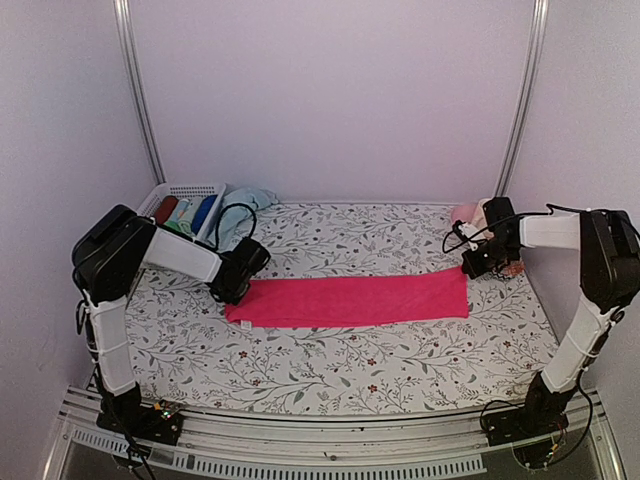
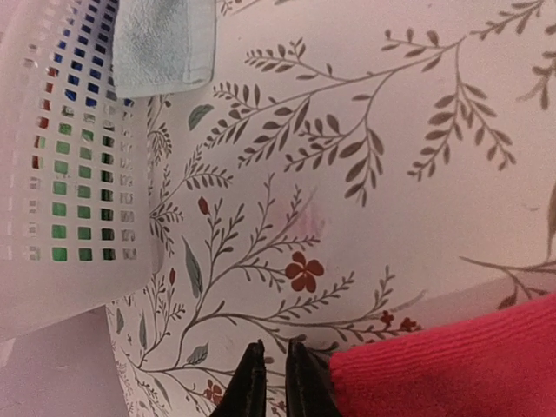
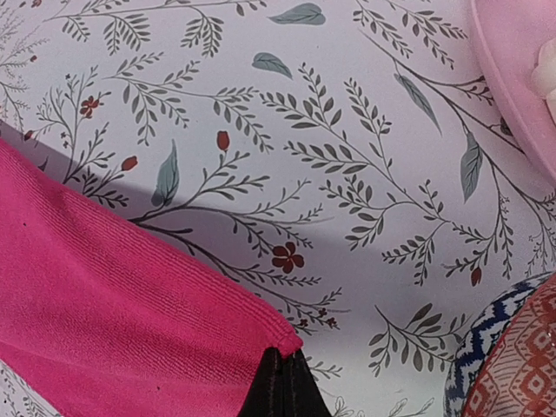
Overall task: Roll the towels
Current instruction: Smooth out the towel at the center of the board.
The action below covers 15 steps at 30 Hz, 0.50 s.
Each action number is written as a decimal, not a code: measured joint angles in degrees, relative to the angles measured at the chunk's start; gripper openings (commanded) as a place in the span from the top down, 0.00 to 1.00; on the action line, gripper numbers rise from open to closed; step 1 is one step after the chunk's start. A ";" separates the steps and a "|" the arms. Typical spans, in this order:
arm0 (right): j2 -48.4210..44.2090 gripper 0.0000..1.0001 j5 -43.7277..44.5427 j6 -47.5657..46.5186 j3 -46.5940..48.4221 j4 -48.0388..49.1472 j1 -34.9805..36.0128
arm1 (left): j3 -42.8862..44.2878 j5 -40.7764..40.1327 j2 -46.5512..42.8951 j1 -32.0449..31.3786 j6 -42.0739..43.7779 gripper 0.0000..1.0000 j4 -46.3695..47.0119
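Observation:
The bright pink towel [image 1: 350, 298] lies flat as a long strip across the middle of the table. My left gripper [image 1: 232, 287] is at its left end. In the left wrist view that gripper [image 2: 274, 347] has its fingers a narrow gap apart with only tablecloth between them, and the pink towel [image 2: 452, 365] lies just beside the right finger. My right gripper [image 1: 470, 266] is at the strip's far right corner. There it [image 3: 291, 354] is shut on the corner of the pink towel [image 3: 113, 304]. The pale blue towel [image 1: 248, 200] [image 2: 165, 43] lies crumpled beside the basket.
A white lattice basket [image 1: 185, 188] [image 2: 69, 174] holding coloured rolls stands at the back left. A pink dish [image 3: 521, 69] and a patterned cloth [image 3: 508, 347] sit close to the right gripper, near the right wall. A floral cloth [image 1: 340, 360] covers the table.

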 measured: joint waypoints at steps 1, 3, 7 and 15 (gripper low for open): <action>0.48 0.91 0.39 0.02 0.00 0.11 0.00 | -0.07 -0.02 0.00 0.28 -0.04 0.85 0.07; 1.49 0.78 1.05 0.13 0.00 0.28 0.00 | -0.59 -0.22 -0.28 0.87 -0.28 0.78 0.57; 1.92 0.61 2.27 -0.15 0.00 0.35 0.00 | -1.68 0.35 -2.23 1.44 -0.57 0.55 0.92; -7.19 0.52 -0.33 -5.38 0.00 -0.22 4.94 | -3.43 6.14 -13.66 1.57 0.09 0.42 1.42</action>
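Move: The towel's far left corner lies only about 2 cm ahead and 2 cm right of my left hand, 1 cm below; from that hand the basket's middle is some 23 cm ahead and 12 left, the blue towel about 27 cm straight ahead. My right fingers still pinch the far right corner, a little off the table; the patterned bowl is level with them, roughly 8 cm right, the pink plate 15 cm ahead and 6 right. I lower the pinched far right corner about 1.5 cm with my right hand, open its fingers to let go, then lift some 6 cm clear while swinging about 4 cm left in over the towel. My left hand edges 1 cm left beside its corner, opens wide and rises about 6.5 cm almost straight up, tilting some 15 degrees. ##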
